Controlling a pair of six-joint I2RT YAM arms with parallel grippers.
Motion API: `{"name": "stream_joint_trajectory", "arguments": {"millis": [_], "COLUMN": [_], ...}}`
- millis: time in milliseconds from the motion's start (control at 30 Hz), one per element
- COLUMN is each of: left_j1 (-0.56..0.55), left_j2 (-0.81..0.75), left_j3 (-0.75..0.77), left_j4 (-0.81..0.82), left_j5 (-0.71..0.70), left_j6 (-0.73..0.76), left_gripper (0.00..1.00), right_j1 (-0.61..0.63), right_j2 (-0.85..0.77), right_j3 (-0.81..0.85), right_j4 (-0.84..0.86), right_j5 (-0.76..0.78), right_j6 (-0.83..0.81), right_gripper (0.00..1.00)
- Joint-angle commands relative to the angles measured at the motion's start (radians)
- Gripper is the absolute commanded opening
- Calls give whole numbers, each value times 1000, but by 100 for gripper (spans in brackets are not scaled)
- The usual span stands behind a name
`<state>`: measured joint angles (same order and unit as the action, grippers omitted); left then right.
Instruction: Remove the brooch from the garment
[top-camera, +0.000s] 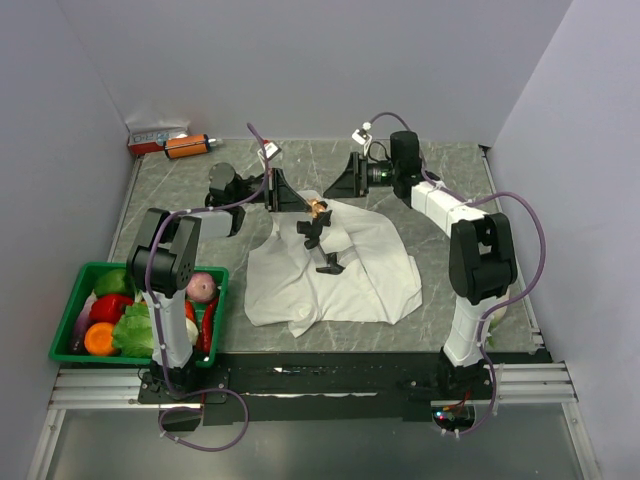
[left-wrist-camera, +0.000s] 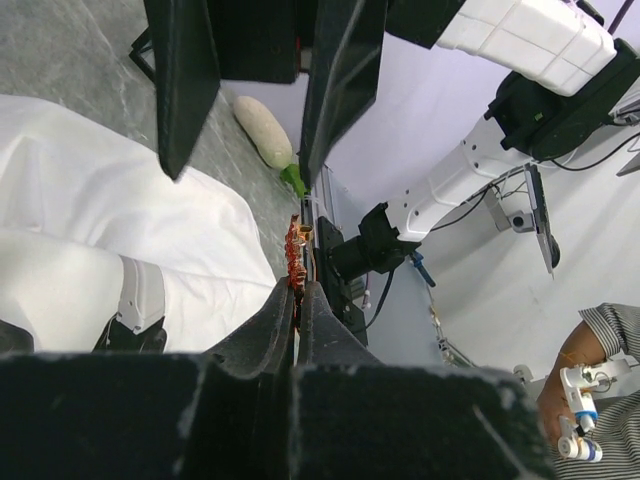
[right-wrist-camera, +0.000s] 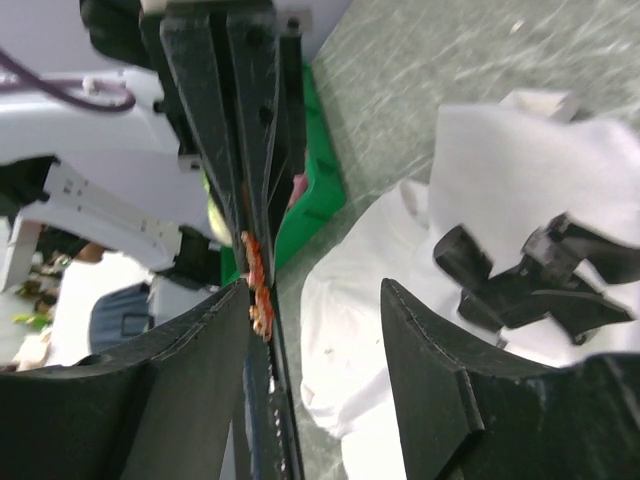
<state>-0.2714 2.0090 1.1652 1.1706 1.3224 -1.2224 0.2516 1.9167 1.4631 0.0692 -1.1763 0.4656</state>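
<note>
The brooch is a tiny orange-red piece pinched between the tips of my left gripper, which is shut on it. In the left wrist view the brooch sticks out past the closed gripper, just off the edge of the white cloth. The garment, a white T-shirt with black shapes, lies crumpled mid-table below both grippers. My right gripper faces the left one and stands open. The brooch sits beside the tip of its left finger; nothing is between the jaws.
A green basket full of vegetables sits at the front left, beside the left arm's base. An orange bottle with a black cap and a small box lie at the back left corner. Grey walls close the table on three sides.
</note>
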Motion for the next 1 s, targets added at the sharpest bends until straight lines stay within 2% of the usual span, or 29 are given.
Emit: {"name": "stream_joint_trajectory", "arguments": {"millis": [0, 433, 600, 700, 800, 867, 967], "left_j1": [17, 17, 15, 15, 15, 14, 15], "left_j2": [-58, -47, -42, -44, -42, -41, -39], "left_j3": [10, 22, 28, 28, 27, 30, 31], "left_j4": [17, 14, 9, 0, -2, -5, -8], "left_j5": [0, 5, 12, 14, 15, 15, 17], "left_j6": [14, 1, 0, 4, 4, 4, 6], "left_gripper": [1, 1, 1, 1, 1, 1, 1], "right_j1": [6, 54, 63, 63, 61, 63, 67], "right_j2": [-65, -35, -15, 1, 11, 19, 30], "right_j3": [-49, -49, -32, -20, -10, -9, 2], "right_j4": [66, 107, 109, 112, 121, 133, 129], "right_j5": [-118, -164, -141, -135, -131, -134, -137], "right_j6": [-33, -10, -8, -2, 4, 19, 10], "right_gripper": [61, 60, 54, 49, 39, 29, 23]}}
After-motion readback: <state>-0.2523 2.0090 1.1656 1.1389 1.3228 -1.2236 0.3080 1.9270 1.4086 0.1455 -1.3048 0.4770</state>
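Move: The brooch, already pinched in the left fingertips, sits some 4 cm back and 3 cm to the left of the open right hand, about 1 cm lower. From the left hand it lies roughly 2 cm to the right, otherwise level. Counting from the right hand, the black print is about 8 cm back, 3 cm left and 20 cm below; the white garment's middle is about 13 cm back, straight in line, at that same depth. The left hand keeps its pinch on the brooch, practically still, while the right fingers start to shut around its free end from wide open to about a quarter open; whether they touch it yet can't be seen. To get there the right hand draws back about 4 cm and then also goes 2 cm left, turning some 10 degrees counter-clockwise. ##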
